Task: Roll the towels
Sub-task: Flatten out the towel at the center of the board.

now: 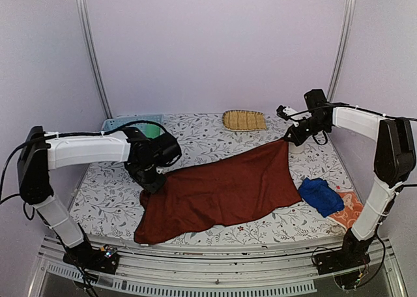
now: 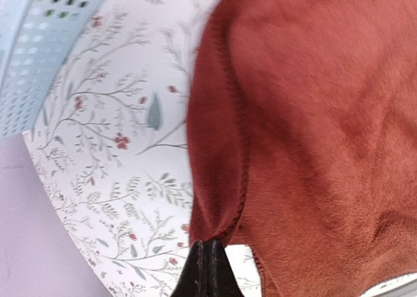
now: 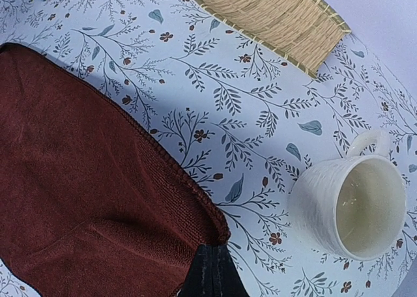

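Note:
A dark reddish-brown towel [image 1: 221,193] lies spread across the middle of the table, stretched between both arms. My left gripper [image 1: 154,180] is shut on its left corner; in the left wrist view the hem [image 2: 242,186] bunches into my left gripper's closed tips [image 2: 210,245]. My right gripper [image 1: 288,139] is shut on the far right corner, and the right wrist view has the cloth [image 3: 85,199] pinched at my right gripper's tips [image 3: 217,248]. A crumpled royal blue towel [image 1: 320,195] sits at the right, on an orange towel [image 1: 347,210].
A yellow woven straw tray [image 1: 244,120] lies at the back centre. A pale blue perforated basket [image 1: 127,123] stands at the back left behind the left arm. A white cup [image 3: 348,206] stands just right of the right gripper.

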Motion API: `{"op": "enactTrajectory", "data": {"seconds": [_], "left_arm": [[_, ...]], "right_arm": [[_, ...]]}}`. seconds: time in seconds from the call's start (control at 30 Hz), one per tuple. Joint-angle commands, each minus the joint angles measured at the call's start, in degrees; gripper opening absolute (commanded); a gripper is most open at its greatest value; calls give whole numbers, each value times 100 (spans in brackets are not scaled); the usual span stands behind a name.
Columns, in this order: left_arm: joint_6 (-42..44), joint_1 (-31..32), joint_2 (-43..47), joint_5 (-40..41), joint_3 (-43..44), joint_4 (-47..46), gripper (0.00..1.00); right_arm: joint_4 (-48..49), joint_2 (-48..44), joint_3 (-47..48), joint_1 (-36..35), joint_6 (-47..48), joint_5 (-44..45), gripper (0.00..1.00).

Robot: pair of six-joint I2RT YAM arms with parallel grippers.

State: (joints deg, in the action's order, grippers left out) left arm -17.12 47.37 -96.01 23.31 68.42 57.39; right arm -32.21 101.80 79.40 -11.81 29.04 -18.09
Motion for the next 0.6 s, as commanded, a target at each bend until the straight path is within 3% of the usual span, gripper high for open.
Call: {"op": "enactTrajectory", "data": {"seconds": [0.0,0.2,0.57], "left_arm": [[-379,-499,910,766,200,235,0],[-733,-928,2540,1575,478,304,0],[-714,-987,4141,1448,700,468,0]], "right_arm": [[-98,-475,478,58,-138,51,2],[-338,-1123,1000,249,-268,-84,2],[-539,-3107,695,364,-157,-449,2]]}}
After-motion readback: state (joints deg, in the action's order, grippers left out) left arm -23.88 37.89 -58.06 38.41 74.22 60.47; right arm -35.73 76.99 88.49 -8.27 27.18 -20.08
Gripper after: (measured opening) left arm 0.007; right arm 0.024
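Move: The dark red towel, its far-left and far-right corners already pinched, has its middle about 20 cm right of the left hand, 5 ahead and 7 below; from the right hand that is some 19 cm left, 12 back and 12 below. The blue basket sits roughly 29 cm ahead of the left hand and 9 left. From the right hand, the mug is about 9 cm ahead and 5 right, the blue towel 14 back and 13 right. The dark red towel is swept up off the board by both hands, each keeping its shut grip on a corner. The left hand rises some 23 cm while drawing well out to the left; the right rises as far, easing back a little towards the end. Both wrists tip their fingers up and forward, the left about 40 degrees, the right nearer 30. ##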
